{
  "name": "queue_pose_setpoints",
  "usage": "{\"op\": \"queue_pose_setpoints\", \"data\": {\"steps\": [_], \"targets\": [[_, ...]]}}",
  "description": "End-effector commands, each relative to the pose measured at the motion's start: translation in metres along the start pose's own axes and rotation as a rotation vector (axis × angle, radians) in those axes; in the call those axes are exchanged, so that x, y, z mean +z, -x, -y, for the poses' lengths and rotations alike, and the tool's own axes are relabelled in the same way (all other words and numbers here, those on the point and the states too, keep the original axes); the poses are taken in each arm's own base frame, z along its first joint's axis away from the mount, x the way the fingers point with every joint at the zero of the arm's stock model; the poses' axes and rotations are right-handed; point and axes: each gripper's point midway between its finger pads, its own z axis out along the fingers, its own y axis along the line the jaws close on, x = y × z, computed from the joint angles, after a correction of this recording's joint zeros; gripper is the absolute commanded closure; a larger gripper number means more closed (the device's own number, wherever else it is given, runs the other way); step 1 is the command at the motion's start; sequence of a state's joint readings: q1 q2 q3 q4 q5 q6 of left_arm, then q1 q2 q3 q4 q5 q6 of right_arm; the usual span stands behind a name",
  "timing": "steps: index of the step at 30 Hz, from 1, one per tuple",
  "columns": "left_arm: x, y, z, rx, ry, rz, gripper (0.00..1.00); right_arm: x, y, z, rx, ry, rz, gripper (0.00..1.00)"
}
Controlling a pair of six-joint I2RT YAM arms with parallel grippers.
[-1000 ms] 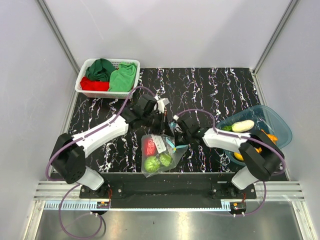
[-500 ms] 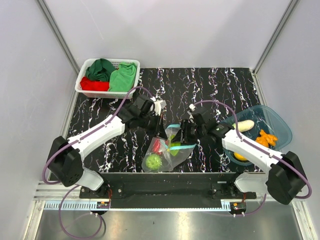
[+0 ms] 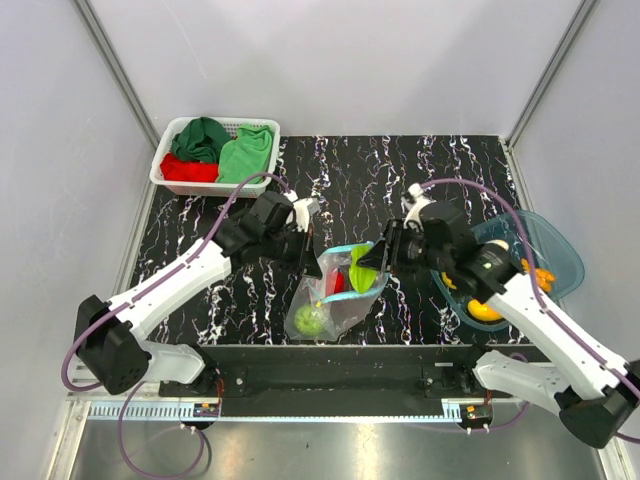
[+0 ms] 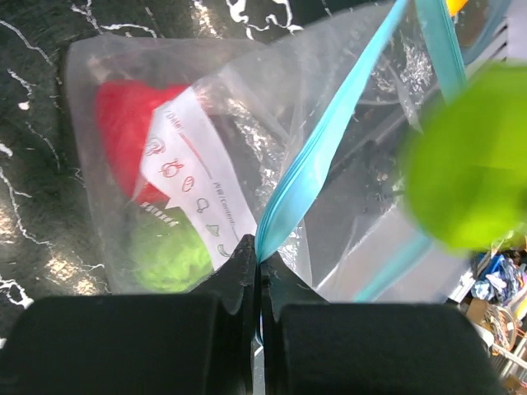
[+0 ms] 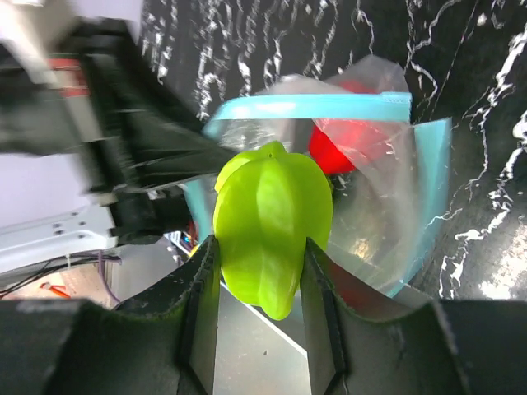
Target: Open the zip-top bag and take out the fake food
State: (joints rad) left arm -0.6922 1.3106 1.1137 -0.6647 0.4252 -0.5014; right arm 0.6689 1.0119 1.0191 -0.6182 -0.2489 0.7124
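Observation:
The clear zip-top bag (image 3: 340,300) hangs open near the table's front middle. My left gripper (image 4: 258,262) is shut on its light blue zip strip (image 4: 317,169) and holds that edge up. Inside the bag lie a red piece (image 4: 123,123) and a round green piece (image 4: 169,255) of fake food. My right gripper (image 5: 257,247) is shut on a lime-green fake food piece (image 5: 272,218), held just above the bag's open mouth (image 5: 329,107). From the top view that green piece (image 3: 361,268) sits at the bag's right rim, right gripper (image 3: 378,262) beside it.
A translucent teal tub (image 3: 566,250) at the right edge holds a yellow piece (image 3: 483,312) and an orange piece (image 3: 543,275), partly under my right arm. A white basket (image 3: 165,165) with red and green cloths stands at the back left.
My right gripper has lifted up and to the right out of the bag with the lime-green piece. The left gripper has kept its hold and the bag's mouth now stands wider.

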Motion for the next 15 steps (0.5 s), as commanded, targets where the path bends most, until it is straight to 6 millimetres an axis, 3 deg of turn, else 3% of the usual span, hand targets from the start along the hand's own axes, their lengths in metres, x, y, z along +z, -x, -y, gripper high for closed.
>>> {"op": "queue_pose_setpoints", "data": {"steps": [1,3,4,9,14,15], "targets": [[-0.007,0.001,-0.006,0.015,0.036,0.018,1.0,-0.046,0.038,-0.008,-0.052,-0.087,0.166,1.0],[-0.012,0.004,-0.003,0.02,0.037,0.031,1.0,-0.068,0.044,0.02,-0.038,-0.286,0.195,1.0],[-0.014,0.004,-0.003,0.018,0.039,0.034,1.0,-0.08,0.057,0.042,-0.038,-0.425,0.263,1.0],[-0.018,0.0,-0.001,-0.002,0.028,0.041,1.0,-0.129,0.063,0.112,0.014,-0.864,0.263,1.0],[-0.02,0.001,0.001,-0.001,0.023,0.047,1.0,-0.165,0.074,0.177,0.135,-1.126,0.264,1.0],[-0.02,0.002,0.003,-0.009,0.014,0.047,1.0,-0.162,0.076,0.188,0.156,-1.13,0.262,1.0]]}}
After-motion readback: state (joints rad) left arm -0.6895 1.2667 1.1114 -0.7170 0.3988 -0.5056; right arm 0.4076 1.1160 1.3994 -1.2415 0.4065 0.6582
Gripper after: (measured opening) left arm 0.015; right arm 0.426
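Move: The right hand already grips the green pepper over the bag's mouth; the blue bin's middle lies about 32 cm to its right, 5 cm ahead and 20 cm below. The short yellow fruit in the bin is some 22 cm right and 2 cm ahead, the long yellow fruit 28 cm right and 4 cm back; the zip-top bag hangs about 5 cm left, 13 cm below and level in reach. From the left hand, the bin is roughly 45 cm right and 5 cm ahead. Right hand keeps the pepper, rises 6 cm, then swings 19 cm right towards the bin, turning some 40° clockwise. ##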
